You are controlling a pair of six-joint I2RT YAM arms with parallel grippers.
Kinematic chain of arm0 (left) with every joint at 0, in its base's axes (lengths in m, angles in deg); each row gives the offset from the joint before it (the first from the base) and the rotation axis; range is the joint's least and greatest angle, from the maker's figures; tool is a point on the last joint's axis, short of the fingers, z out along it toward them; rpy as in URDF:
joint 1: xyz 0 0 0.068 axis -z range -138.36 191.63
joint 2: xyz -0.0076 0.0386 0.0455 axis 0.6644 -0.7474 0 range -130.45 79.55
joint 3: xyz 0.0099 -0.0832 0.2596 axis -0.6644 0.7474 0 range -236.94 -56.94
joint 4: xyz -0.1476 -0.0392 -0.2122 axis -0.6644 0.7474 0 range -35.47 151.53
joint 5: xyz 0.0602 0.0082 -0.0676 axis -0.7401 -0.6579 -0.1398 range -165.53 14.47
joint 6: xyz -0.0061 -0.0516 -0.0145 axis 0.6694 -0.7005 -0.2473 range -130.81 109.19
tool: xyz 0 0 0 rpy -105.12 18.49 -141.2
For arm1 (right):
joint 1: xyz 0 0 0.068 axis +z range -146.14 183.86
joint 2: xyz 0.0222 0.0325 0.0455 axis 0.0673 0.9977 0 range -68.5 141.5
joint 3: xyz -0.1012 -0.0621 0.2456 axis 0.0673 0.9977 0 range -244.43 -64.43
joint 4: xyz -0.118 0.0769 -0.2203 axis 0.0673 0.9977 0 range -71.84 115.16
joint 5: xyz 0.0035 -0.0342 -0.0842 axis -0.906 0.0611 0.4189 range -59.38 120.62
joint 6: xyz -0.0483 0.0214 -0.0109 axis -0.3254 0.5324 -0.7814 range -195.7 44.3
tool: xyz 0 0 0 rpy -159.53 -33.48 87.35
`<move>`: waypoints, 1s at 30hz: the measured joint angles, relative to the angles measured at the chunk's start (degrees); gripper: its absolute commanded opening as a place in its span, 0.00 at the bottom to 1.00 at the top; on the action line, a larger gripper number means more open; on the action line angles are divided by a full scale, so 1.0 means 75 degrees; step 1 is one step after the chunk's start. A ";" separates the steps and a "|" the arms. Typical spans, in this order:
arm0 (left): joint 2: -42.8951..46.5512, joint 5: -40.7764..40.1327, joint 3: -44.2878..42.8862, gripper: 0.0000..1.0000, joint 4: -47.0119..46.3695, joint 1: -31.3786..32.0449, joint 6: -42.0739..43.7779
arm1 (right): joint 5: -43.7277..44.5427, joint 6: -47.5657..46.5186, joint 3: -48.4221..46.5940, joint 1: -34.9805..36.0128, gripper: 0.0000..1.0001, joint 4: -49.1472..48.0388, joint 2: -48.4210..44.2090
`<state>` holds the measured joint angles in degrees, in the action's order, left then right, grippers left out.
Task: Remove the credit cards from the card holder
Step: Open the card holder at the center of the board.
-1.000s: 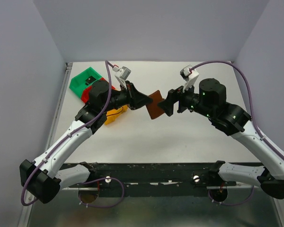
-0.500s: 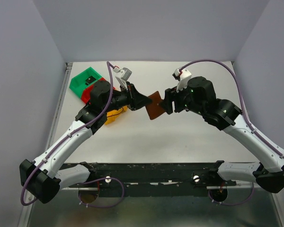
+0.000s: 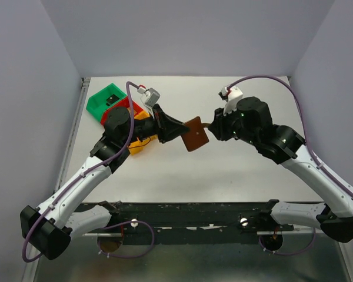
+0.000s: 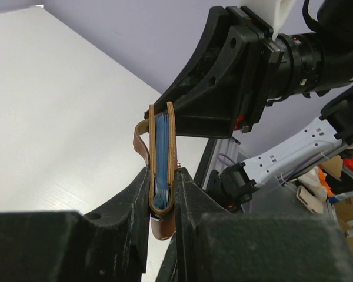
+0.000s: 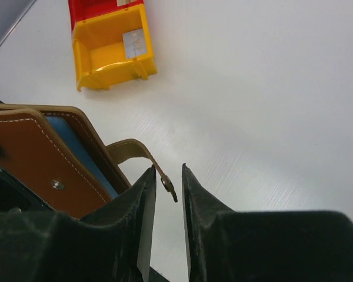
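Observation:
The card holder (image 3: 195,134) is a brown leather wallet held off the table on its edge, my left gripper (image 3: 179,132) shut on its lower end. In the left wrist view the card holder (image 4: 163,147) stands nearly closed between my fingers, showing blue inner pockets. The credit cards are hidden inside. My right gripper (image 5: 167,168) stands narrowly open around the end of the closing tab (image 5: 132,150). The tab's snap touches one fingertip (image 5: 151,172), with a gap to the other. The brown cover (image 5: 35,158) fills the lower left of that view.
Green (image 3: 106,100), red (image 3: 122,106) and yellow (image 3: 139,144) plastic bins sit at the back left, behind my left arm. The yellow bin (image 5: 109,50) shows empty in the right wrist view. White table lies under both grippers.
My right gripper has narrowed from wide open and moved in onto the closing tab. The left arm shifted slightly, tilting the card holder, and kept its grip.

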<state>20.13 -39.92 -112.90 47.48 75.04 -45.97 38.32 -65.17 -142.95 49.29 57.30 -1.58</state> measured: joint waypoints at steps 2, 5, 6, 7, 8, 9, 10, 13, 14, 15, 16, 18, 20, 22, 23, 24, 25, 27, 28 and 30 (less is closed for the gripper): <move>-0.0003 0.0265 0.0111 0.00 -0.0248 0.0000 -0.0017 | -0.0041 0.0044 0.0041 0.0000 0.41 -0.0009 -0.0146; -0.0009 0.0764 0.0198 0.00 -0.0638 -0.0012 -0.0090 | -0.0312 0.0128 0.0184 0.0000 0.48 -0.0093 -0.0437; -0.0009 0.0953 0.0213 0.00 -0.0804 -0.0035 -0.0154 | -0.0475 0.0163 0.0230 -0.0003 0.50 -0.0131 -0.0542; -0.0009 0.1134 0.0221 0.00 -0.0991 -0.0055 -0.0210 | -0.0656 0.0198 0.0251 -0.0003 0.52 -0.0157 -0.0635; -0.0009 0.1291 0.0224 0.00 -0.1154 -0.0064 -0.0268 | -0.0825 0.0219 0.0256 -0.0003 0.54 -0.0207 -0.0717; -0.0009 0.1396 0.0224 0.00 -0.1279 -0.0093 -0.0300 | -0.0985 0.0256 0.0256 -0.0003 0.55 -0.0271 -0.0787; -0.0009 0.1518 0.0227 0.00 -0.1434 -0.0114 -0.0376 | -0.1116 0.0268 0.0259 -0.0012 0.57 -0.0318 -0.0854; 0.0000 0.1824 0.0297 0.00 -0.1903 -0.0204 -0.0589 | -0.1434 0.0358 0.0318 -0.0058 0.60 -0.0437 -0.1052; 0.0000 0.1915 0.0341 0.00 -0.2069 -0.0245 -0.0682 | -0.1545 0.0391 0.0350 -0.0070 0.61 -0.0478 -0.1113; 0.0003 0.1988 0.0399 0.00 -0.2253 -0.0286 -0.0799 | -0.1649 0.0411 0.0382 -0.0076 0.61 -0.0516 -0.1172; 0.0003 0.2081 0.0460 0.00 -0.2457 -0.0326 -0.0918 | -0.1772 0.0434 0.0414 -0.0096 0.61 -0.0548 -0.1221; 0.0000 0.2256 0.0600 0.00 -0.2865 -0.0420 -0.1180 | -0.1999 0.0487 0.0469 -0.0111 0.62 -0.0629 -0.1314; -0.0023 0.2463 0.0737 0.00 -0.3427 -0.0530 -0.1562 | -0.2200 0.0562 0.0525 -0.0125 0.63 -0.0723 -0.1396; -0.0085 0.2640 0.0807 0.00 -0.3917 -0.0612 -0.1888 | -0.2422 0.0650 0.0606 -0.0163 0.63 -0.0868 -0.1498; -0.0125 0.2725 0.0836 0.00 -0.4179 -0.0647 -0.2078 | -0.2530 0.0685 0.0641 -0.0178 0.64 -0.0938 -0.1550; -0.0192 0.2821 0.0874 0.00 -0.4567 -0.0679 -0.2331 | -0.2632 0.0726 0.0670 -0.0187 0.64 -0.1011 -0.1597; -0.0248 0.2906 0.0901 0.00 -0.4887 -0.0708 -0.2541 | -0.2748 0.0758 0.0691 -0.0201 0.64 -0.1081 -0.1638; -0.0335 0.3005 0.0933 0.00 -0.5351 -0.0737 -0.2873 | -0.2932 0.0833 0.0731 -0.0216 0.64 -0.1218 -0.1708; -0.0385 0.3063 0.0938 0.00 -0.5595 -0.0740 -0.3022 | -0.2999 0.0871 0.0752 -0.0219 0.64 -0.1279 -0.1737; -0.0434 0.3133 0.0938 0.00 -0.5881 -0.0746 -0.3238 | -0.3115 0.0950 0.0813 -0.0219 0.64 -0.1399 -0.1801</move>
<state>16.88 -16.42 -105.87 3.37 69.45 -70.25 14.96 -58.05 -136.86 47.65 46.80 -15.09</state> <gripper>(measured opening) 0.258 0.637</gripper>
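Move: The right fingertips stand closed around, or right beside, the card holder's loose strap end. The holder's middle lies about 5 cm left of that hand and 3 cm back, near its height. The left hand already grips the holder, whose middle is some 3 cm to its right and 1 cm back; the strap end is roughly 7 cm right of that hand and 3 cm ahead. The yellow box sits about 20 cm left of the left hand, 12 cm ahead and 28 cm below. Around the card holder's loose strap end the right fingers open to about twice their gap, as that hand draws back and rises together, some 10 cm in all, its left side rolling up and the hand turning counter-clockwise. The left hand keeps its pinch on the holder and carries it back and up about 7 cm, swinging clockwise and tipping its fingers upward. ##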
